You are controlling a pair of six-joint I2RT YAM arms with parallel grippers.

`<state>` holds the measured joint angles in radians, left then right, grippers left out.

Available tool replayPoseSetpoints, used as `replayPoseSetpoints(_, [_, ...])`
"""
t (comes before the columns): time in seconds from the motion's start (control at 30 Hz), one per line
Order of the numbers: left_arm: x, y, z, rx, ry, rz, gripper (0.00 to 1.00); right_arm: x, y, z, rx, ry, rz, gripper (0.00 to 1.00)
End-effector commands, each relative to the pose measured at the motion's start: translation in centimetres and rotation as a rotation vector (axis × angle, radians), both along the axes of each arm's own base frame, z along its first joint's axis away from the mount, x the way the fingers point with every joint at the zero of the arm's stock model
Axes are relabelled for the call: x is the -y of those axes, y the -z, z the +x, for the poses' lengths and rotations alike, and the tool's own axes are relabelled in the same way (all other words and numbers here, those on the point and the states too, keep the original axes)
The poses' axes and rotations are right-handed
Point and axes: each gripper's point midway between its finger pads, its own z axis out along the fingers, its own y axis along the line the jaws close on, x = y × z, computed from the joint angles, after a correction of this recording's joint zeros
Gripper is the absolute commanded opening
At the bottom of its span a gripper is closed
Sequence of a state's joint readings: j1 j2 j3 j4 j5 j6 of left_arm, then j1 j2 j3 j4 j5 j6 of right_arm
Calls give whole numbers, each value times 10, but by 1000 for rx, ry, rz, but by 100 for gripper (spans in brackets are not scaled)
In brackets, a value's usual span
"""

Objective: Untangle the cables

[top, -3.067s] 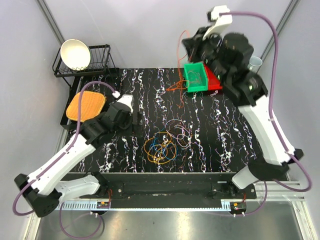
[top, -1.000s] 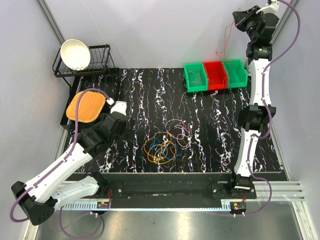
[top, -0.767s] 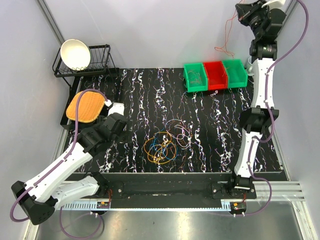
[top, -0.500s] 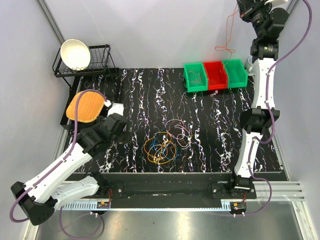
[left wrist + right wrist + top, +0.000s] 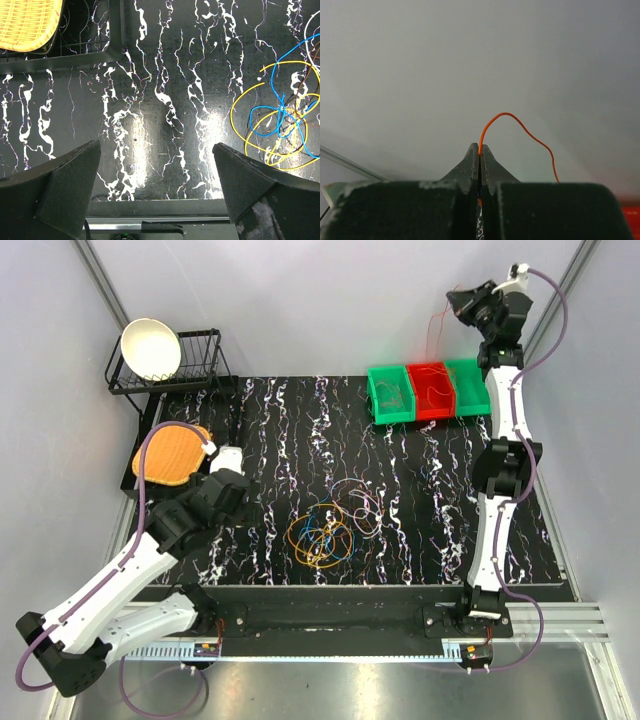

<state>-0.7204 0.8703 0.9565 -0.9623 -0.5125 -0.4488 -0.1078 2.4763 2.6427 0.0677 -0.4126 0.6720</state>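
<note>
A tangled heap of cables (image 5: pixel 322 535), yellow, blue and orange with purple loops (image 5: pixel 358 498) beside it, lies mid-table. The left wrist view shows its yellow and blue loops (image 5: pixel 277 125) at the right edge. My left gripper (image 5: pixel 222 498) (image 5: pixel 155 150) hovers left of the heap, open, with only bare table between its fingers. My right gripper (image 5: pixel 458 302) (image 5: pixel 480 149) is raised high at the back right, shut on a thin orange cable (image 5: pixel 520 122). That orange cable (image 5: pixel 432 340) hangs down into the red bin (image 5: pixel 433 412).
A green bin (image 5: pixel 392 412) stands left of the red one and another green bin (image 5: pixel 472 402) right of it. A wire rack with a white bowl (image 5: pixel 150 348) and an orange woven mat (image 5: pixel 170 453) (image 5: pixel 27 22) sit at the back left.
My right gripper has come down and forward with the orange cable, whose lower end now hangs in the red bin. The left arm has drawn back slightly toward the near left.
</note>
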Motion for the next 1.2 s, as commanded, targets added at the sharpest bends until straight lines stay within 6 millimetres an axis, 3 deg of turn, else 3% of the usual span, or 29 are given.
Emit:
replayPoseSetpoints(0.0, [4, -9, 9, 53, -10, -25, 99, -2, 4, -3, -5, -20, -29, 0])
replayPoseSetpoints(0.37, [4, -10, 9, 58, -9, -31, 99, 1, 43, -7, -105, -4, -71, 0])
replayPoseSetpoints(0.77, [4, -11, 8, 60, -5, -32, 99, 6, 118, -8, -281, 43, -47, 0])
replayPoseSetpoints(0.97, [4, -12, 8, 67, -7, -39, 99, 8, 164, -10, -413, 111, -145, 0])
replayPoseSetpoints(1.17, [4, -12, 8, 66, -5, -38, 99, 16, 166, -9, -442, 187, -237, 0])
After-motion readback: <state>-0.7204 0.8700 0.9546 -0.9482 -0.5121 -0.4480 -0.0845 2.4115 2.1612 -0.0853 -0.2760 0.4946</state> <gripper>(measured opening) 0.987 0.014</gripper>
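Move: Nearly straight below the right hand, some 35 cm down and about 1 cm farther out, stands the red bin, over which its shut fingers hold the hanging orange-red cable. At the same depth, the left green bin is 12 cm to the left of the red one and the right green bin 11 cm to its right; the white cup is some 20 cm right of the hand and 3 cm out. From the left hand, the red bin lies about 50 cm ahead, 47 cm right and 15 cm lower. Lowering the pinched orange-red cable towards the red bin, the right hand sinks about 22 cm almost plumb, quickly at first and then more slowly. The fingers, angled slightly up to begin with, tip some 30 degrees until they point a little downward, and stay shut on the cable throughout. ##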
